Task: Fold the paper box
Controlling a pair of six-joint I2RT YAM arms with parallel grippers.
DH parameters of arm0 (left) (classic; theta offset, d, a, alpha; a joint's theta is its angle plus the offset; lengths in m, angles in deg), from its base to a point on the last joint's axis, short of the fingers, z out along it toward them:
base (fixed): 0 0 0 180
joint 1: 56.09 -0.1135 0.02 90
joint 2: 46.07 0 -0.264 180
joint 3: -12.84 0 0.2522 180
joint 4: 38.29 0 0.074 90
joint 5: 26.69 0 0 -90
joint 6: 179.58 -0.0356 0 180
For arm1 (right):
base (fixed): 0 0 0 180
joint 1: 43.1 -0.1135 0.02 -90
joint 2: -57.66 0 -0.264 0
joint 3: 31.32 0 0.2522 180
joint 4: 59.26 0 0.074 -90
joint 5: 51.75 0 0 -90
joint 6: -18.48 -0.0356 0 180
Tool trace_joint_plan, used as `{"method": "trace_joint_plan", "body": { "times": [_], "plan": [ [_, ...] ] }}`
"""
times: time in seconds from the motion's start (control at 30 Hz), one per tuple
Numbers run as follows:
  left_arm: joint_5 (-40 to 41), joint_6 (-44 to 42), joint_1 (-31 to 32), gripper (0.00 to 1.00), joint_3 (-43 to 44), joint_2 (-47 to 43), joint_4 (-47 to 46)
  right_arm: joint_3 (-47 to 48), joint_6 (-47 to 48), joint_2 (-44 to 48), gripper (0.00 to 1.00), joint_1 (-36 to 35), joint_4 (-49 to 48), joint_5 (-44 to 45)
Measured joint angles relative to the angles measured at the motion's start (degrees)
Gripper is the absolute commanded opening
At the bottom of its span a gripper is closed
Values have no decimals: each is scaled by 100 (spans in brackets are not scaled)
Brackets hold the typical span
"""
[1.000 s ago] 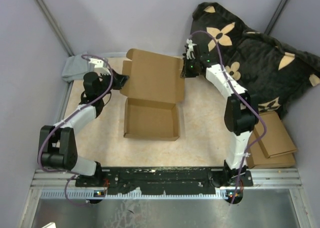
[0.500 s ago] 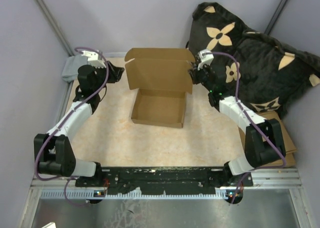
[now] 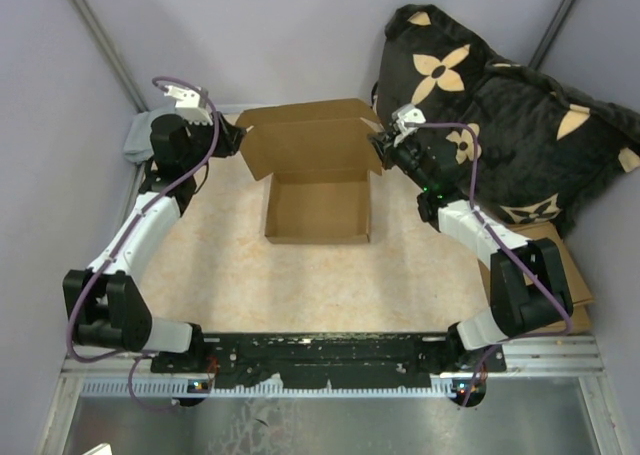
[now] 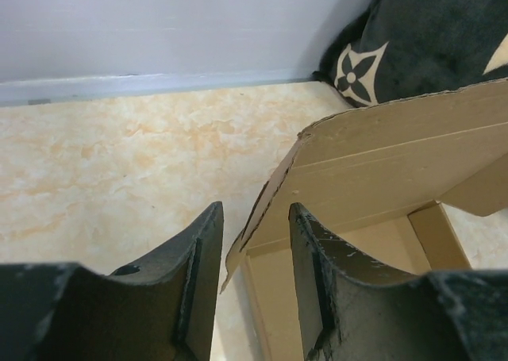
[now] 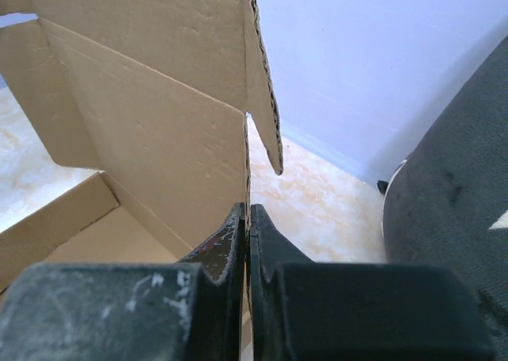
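The paper box (image 3: 318, 210) is plain brown cardboard and lies mid-table with its tray open and its lid (image 3: 312, 143) tilted up at the back. My left gripper (image 3: 236, 135) is at the lid's left corner. In the left wrist view it (image 4: 255, 218) stands open, and the edge of the lid's side flap (image 4: 373, 155) runs between its fingers, which stand apart from it. My right gripper (image 3: 379, 147) holds the lid's right edge. The right wrist view shows it (image 5: 248, 214) shut on the cardboard lid (image 5: 143, 99).
A black cushion with beige flowers (image 3: 500, 95) fills the back right, close behind my right arm. Flat cardboard pieces (image 3: 548, 280) are stacked at the right. A grey cloth (image 3: 143, 135) lies in the back left corner. Walls close in on the beige table (image 3: 230, 275).
My left gripper has opened, let go of the lid's left flap and drawn back-left. The right arm has swung the lid more upright, and the box has shifted slightly right.
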Motion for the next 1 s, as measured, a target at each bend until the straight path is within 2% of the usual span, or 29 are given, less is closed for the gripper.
{"method": "trace_joint_plan", "body": {
  "times": [0.63,0.7,0.8,0.83,0.9,1.0],
  "plan": [
    [44,-374,4,45,431,750,619,-179,0,13,0,0,-28,-391],
    [46,-382,7,43,463,787,693,-179,-2,11,0,0,2,-391],
    [66,-402,28,34,592,881,863,-175,-15,11,0,0,63,-385],
    [70,-398,35,30,632,907,916,-168,-31,11,2,0,101,-385],
    [70,-396,52,22,697,940,999,-129,-109,9,19,0,234,-378],
    [37,-378,92,13,800,944,1156,111,-236,-13,31,0,605,-341]
  ]
}}
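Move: The lid's left flap stands just off the left hand's half-open fingertips, roughly 2 cm ahead, 3 cm right and 4 cm below. The box tray's middle lies some 13 cm back, 16 cm right and 14 cm below that hand. The right hand's shut fingers already hold the lid's right edge; from it the tray is about 11 cm back, 12 cm left and 12 cm below, and the pillow some 23 cm right and 4 cm ahead. The left fingers come down astride the lid's left flap and, late on, begin closing on it, after sinking about 5 cm while edging 2 cm forward and tipping some 10 degrees downward. The right hand keeps its pinch on the lid's right edge while easing about 2 cm down and slightly back and left, then at the very end starts opening its fingers around the edge. ##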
